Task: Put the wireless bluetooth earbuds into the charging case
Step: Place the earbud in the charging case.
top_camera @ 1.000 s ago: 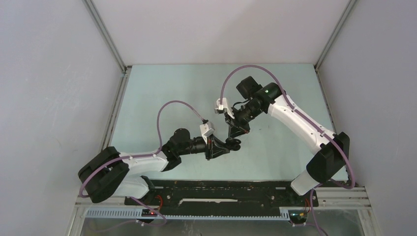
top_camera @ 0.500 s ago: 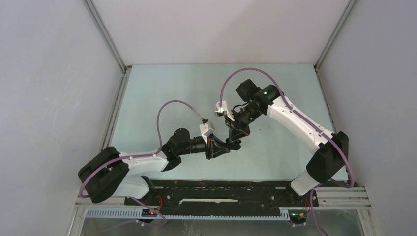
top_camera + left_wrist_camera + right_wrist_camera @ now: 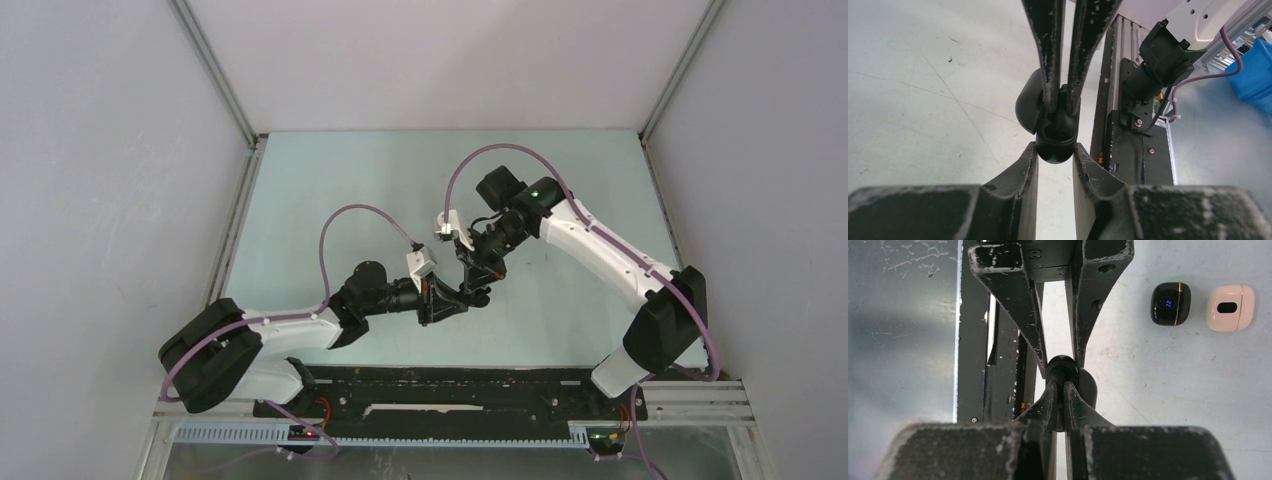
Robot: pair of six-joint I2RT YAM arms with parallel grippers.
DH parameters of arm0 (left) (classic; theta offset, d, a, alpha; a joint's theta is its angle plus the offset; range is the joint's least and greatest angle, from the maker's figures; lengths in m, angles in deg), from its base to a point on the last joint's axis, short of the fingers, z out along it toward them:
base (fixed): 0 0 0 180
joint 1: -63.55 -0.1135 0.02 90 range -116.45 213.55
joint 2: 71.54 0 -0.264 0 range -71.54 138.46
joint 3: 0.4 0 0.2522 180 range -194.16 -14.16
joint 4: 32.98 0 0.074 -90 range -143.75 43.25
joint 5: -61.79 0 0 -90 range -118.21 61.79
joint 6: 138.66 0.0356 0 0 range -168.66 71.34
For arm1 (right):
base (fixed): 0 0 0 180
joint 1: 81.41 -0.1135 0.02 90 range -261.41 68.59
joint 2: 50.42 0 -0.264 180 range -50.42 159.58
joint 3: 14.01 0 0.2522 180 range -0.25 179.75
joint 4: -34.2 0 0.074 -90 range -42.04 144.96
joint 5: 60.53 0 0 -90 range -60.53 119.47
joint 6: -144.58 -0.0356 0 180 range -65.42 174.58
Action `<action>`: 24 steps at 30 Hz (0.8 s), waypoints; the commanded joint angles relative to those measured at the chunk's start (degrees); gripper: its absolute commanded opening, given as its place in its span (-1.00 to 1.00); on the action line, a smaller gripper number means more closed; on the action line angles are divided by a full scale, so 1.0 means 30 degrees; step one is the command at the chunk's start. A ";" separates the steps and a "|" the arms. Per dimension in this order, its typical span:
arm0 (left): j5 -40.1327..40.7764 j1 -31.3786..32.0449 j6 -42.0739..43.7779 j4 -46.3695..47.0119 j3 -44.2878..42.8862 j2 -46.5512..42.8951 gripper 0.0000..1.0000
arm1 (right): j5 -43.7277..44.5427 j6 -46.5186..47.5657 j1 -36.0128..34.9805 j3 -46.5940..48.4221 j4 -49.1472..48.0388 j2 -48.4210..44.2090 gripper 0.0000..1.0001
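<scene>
My left gripper (image 3: 1055, 150) is shut on the black charging case (image 3: 1055, 142) and holds it off the table, its lid (image 3: 1027, 107) swung open to the left. From above, my right gripper (image 3: 1062, 102) reaches into the open case, shut on a small dark earbud (image 3: 1064, 97) that is mostly hidden between its tips. In the right wrist view the right gripper (image 3: 1058, 392) meets the case (image 3: 1063, 367) between the left fingers (image 3: 1018, 305). In the top view both grippers (image 3: 475, 288) meet at mid-table.
A second black case (image 3: 1170, 303) with a blue lit display and a white case (image 3: 1230, 308) lie side by side on the pale table (image 3: 1173, 390). The black base rail (image 3: 1128, 150) runs along the near edge.
The right gripper has moved down and toward the left gripper until its tips reach the held case. The left arm has stayed still.
</scene>
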 commanded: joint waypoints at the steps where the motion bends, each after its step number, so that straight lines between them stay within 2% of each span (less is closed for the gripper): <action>1: 0.0011 0.0089 -0.0152 0.1052 -0.0857 -0.0695 -1.00 | -0.0129 -0.0583 -0.0166 -0.0333 -0.0766 -0.0717 -0.94; 7: -0.0003 0.0076 -0.0152 0.1039 -0.0855 -0.0684 -1.00 | -0.0045 -0.1156 -0.0165 -0.0674 -0.1388 -0.0740 -0.91; 13: 0.0042 0.0101 -0.0152 0.1024 -0.0857 -0.0615 -1.00 | -0.0087 -0.1118 -0.0206 -0.0625 -0.1084 -0.0907 -0.57; 24: 0.0021 0.0078 -0.0298 0.1042 -0.0871 -0.0371 -1.00 | 0.0180 -0.0854 0.0250 -0.0053 0.0060 -0.3420 -0.31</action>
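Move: The open black charging case is already in my left hand, its middle about 3 cm to the right of my left fingertips and 1 cm up. My right fingers still pinch the earbud right over the wells, with the case's middle about 2 cm below them. On the table, some 13 cm below my right hand, the gold-trimmed black case lies roughly 4 cm ahead and 9 cm to the left; the pink case lies about 10 cm ahead, 9 cm left. I ease my right hand down the last half centimetre so the earbud goes into the open case, then spread my fingers and let go of it. With the fingers still opening, I lift away about 2.5 cm from my lowest point, drawing back some 1.5 cm and a little to the right. My left hand holds the case still. ##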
